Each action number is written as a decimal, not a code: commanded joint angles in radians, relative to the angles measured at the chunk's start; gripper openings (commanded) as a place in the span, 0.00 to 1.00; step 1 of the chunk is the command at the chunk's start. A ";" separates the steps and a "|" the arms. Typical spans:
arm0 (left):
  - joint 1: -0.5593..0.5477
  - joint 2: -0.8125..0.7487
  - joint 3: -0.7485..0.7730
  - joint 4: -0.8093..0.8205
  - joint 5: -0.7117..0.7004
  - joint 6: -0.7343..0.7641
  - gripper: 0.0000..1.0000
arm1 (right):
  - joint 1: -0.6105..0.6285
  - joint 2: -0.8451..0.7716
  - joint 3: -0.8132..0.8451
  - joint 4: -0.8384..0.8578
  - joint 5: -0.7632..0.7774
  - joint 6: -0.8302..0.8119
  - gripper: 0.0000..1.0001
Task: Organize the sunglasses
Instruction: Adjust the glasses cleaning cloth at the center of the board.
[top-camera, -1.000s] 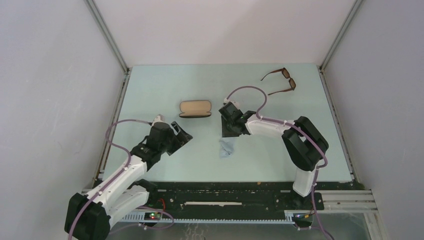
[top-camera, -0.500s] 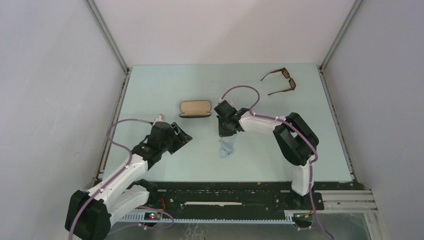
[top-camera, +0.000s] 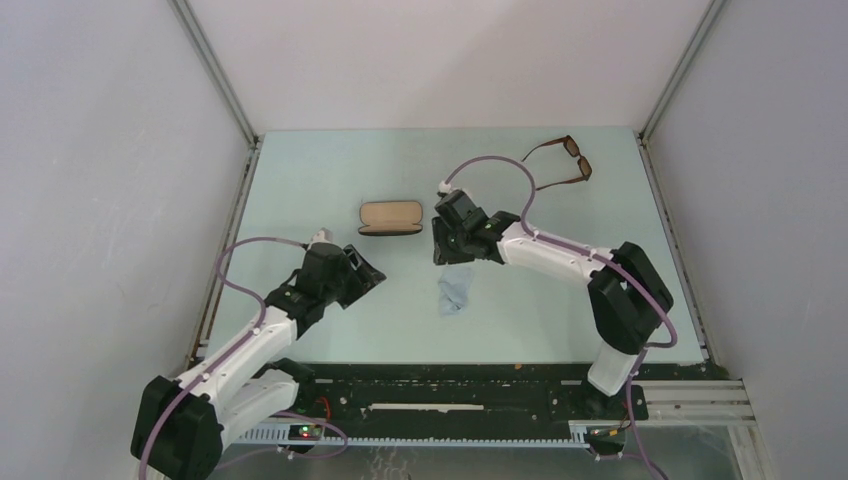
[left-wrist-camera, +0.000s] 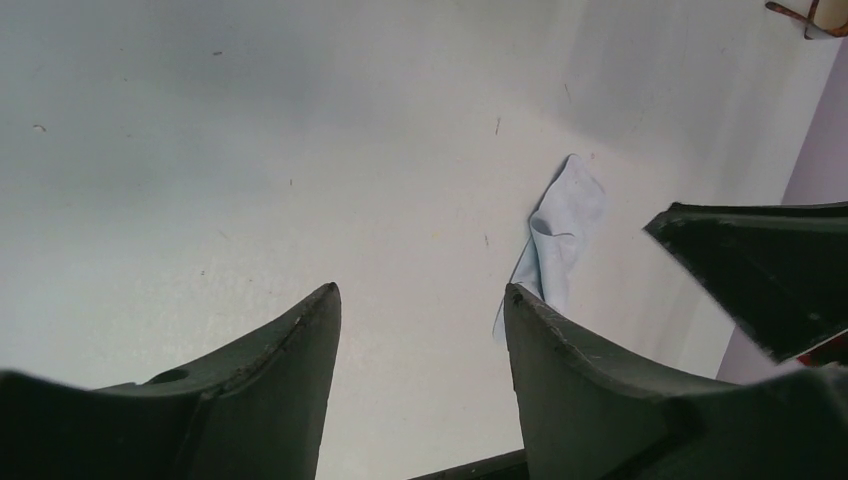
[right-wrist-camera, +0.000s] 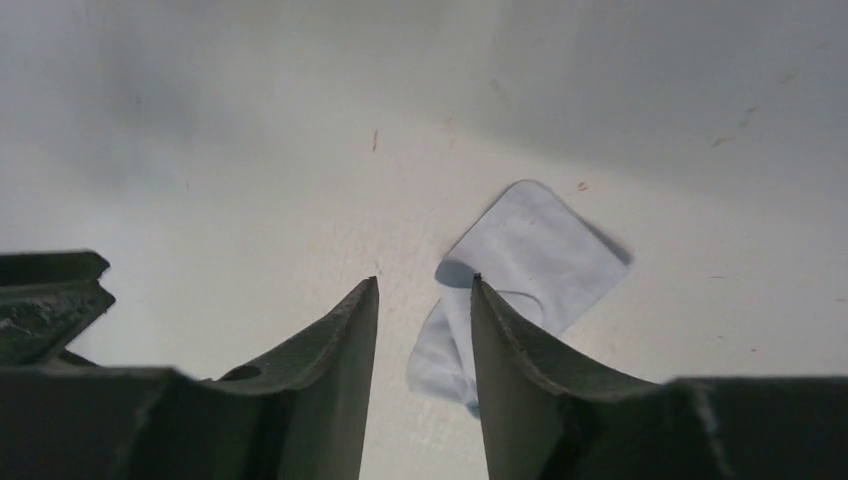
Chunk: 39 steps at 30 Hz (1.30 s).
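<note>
The brown-framed sunglasses (top-camera: 560, 162) lie unfolded at the far right of the table, and a corner of them shows in the left wrist view (left-wrist-camera: 806, 12). My right gripper (top-camera: 440, 247) is open and empty at mid-table, far from the sunglasses. Its fingers (right-wrist-camera: 425, 280) point down just above a pale blue cloth (right-wrist-camera: 535, 255). My left gripper (top-camera: 366, 270) is open and empty (left-wrist-camera: 422, 290) over bare table left of the cloth (left-wrist-camera: 566, 222). Neither gripper touches anything.
An open oblong case with tan lining (top-camera: 390, 217) lies at mid-table, left of the right gripper. The cloth (top-camera: 455, 292) lies crumpled in front of it. Grey walls enclose the table on the left, back and right.
The right arm's elbow swung out to the right and its gripper shifted slightly left and back, staying above the cloth. The left arm, sunglasses, case and cloth stayed put.
</note>
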 joint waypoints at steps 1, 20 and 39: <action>-0.004 0.009 0.041 0.040 0.033 0.013 0.66 | 0.067 0.054 -0.015 -0.008 -0.002 -0.039 0.49; -0.004 -0.003 0.038 0.026 0.029 0.016 0.66 | 0.058 0.046 -0.044 -0.025 0.080 -0.008 0.00; -0.008 0.028 0.065 0.019 0.040 0.048 0.67 | -0.127 -0.278 -0.456 0.121 0.043 0.109 0.00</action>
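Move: The glasses cleaning cloth lies folded over on the board about 8 cm below the half-open right gripper, its middle some 4 cm back and 2 cm to the right. The open glasses case is roughly 14 cm ahead of that gripper and 11 cm to its left; the sunglasses are far out, about 29 cm ahead and 28 cm right. From the left gripper the cloth is some 18 cm right, 2 cm ahead and 7 cm lower. Sink the right gripper about 7.5 cm while drawing it back some 3.5 cm, down onto the left part of the cloth, and shut the fingers to pinch it. Keep them shut, lift about 4 cm, then pull the pinched edge roughly 9 cm to the right, turning a little clockwise and easing lower near the end. ##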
